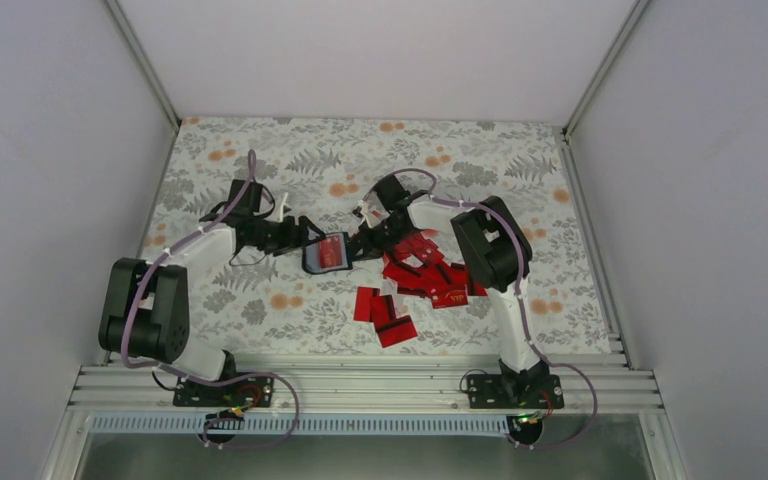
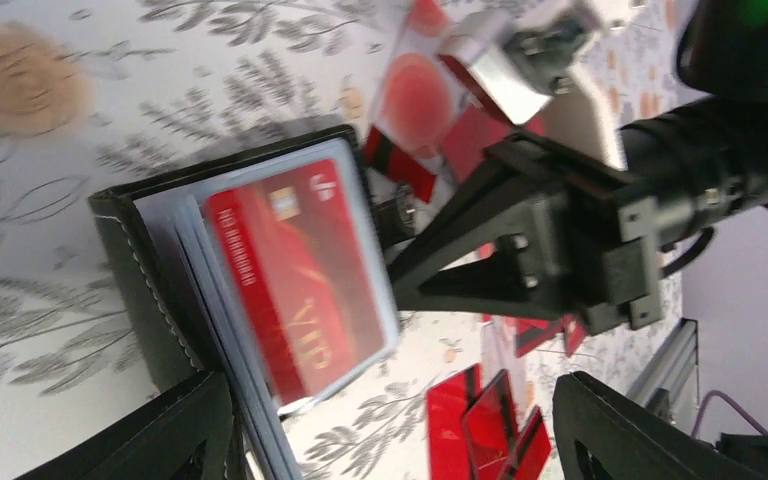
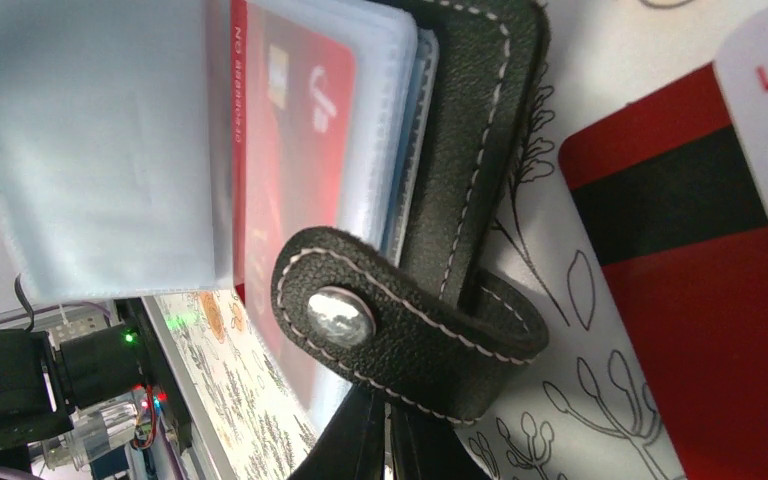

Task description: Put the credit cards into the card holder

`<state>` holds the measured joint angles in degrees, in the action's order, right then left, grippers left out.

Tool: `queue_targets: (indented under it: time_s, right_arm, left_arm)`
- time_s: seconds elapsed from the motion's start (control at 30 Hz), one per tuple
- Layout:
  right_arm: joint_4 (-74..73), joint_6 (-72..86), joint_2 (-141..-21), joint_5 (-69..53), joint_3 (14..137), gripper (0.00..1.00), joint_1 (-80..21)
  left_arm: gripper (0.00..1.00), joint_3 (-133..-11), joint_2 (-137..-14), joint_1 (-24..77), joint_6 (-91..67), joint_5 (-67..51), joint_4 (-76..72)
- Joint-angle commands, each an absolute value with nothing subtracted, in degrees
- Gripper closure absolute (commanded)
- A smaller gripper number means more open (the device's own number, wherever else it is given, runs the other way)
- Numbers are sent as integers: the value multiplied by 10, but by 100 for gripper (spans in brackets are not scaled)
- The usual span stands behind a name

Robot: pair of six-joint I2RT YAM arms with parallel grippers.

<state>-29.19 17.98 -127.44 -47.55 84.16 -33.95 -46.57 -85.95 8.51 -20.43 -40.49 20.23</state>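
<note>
The black card holder (image 1: pixel 325 253) lies open between my two grippers, with a red VIP credit card (image 2: pixel 300 290) inside a clear sleeve. My left gripper (image 2: pixel 390 445) is open. One finger (image 2: pixel 160 430) rests by the holder's black cover (image 2: pixel 150 280), and the other stands well apart over bare cloth. My right gripper (image 3: pixel 395 435) is shut, its tips tucked under the holder's snap tab (image 3: pixel 400 330); anything pinched there is hidden. Loose red credit cards (image 1: pixel 425 275) lie in a pile under the right arm.
More red cards (image 1: pixel 385 318) lie nearer the front edge on the floral cloth (image 1: pixel 260 160). A black-striped card (image 3: pixel 680 260) sits close beside the holder. White walls enclose the table on three sides, and an aluminium rail (image 1: pixel 360 385) runs along the front.
</note>
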Motion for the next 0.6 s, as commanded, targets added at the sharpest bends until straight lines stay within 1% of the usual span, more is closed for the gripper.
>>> queue_targets:
  time_s: [0.0, 0.43, 0.5, 0.57]
  right_arm:
    - [-286, 183, -1304, -409, 835, 96, -346]
    - [-277, 193, -1292, -417, 835, 96, -345]
    - [-279, 193, -1291, -417, 837, 96, -345]
    - [-281, 193, -1289, -416, 836, 96, -345]
  left_arm:
    - [20, -501, -852, 104, -222, -441, 196]
    - [20, -549, -936, 162, -246, -445, 153]
    - [20, -563, -925, 167, -243, -420, 167]
    - [17, -582, -904, 166, -226, -355, 213]
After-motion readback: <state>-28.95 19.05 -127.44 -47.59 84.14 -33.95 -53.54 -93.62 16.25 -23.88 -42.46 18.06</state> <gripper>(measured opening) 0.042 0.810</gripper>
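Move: The left hand is open above the card holder. The holder's middle lies about 5 cm to its right, level fore and aft and some 8 cm lower; the holder's left half is already raised beside the lower finger. The strap is roughly 11 cm right, level fore and aft, and three loose cards about 18 cm right and 14 cm back. The right hand waits at the strap, with the holder's middle about 6 cm to its left at about its own height. Rightward in a low arch, the left hand carries on about 5.5 cm over the card holder towards its strap side, rising some 3 cm with the raised half beside its lower finger, then sinking back nearly to its starting height. Its fingers stay wide open and the wrist turns slightly clockwise. The right hand stays put, shut fingertips still at the strap. ##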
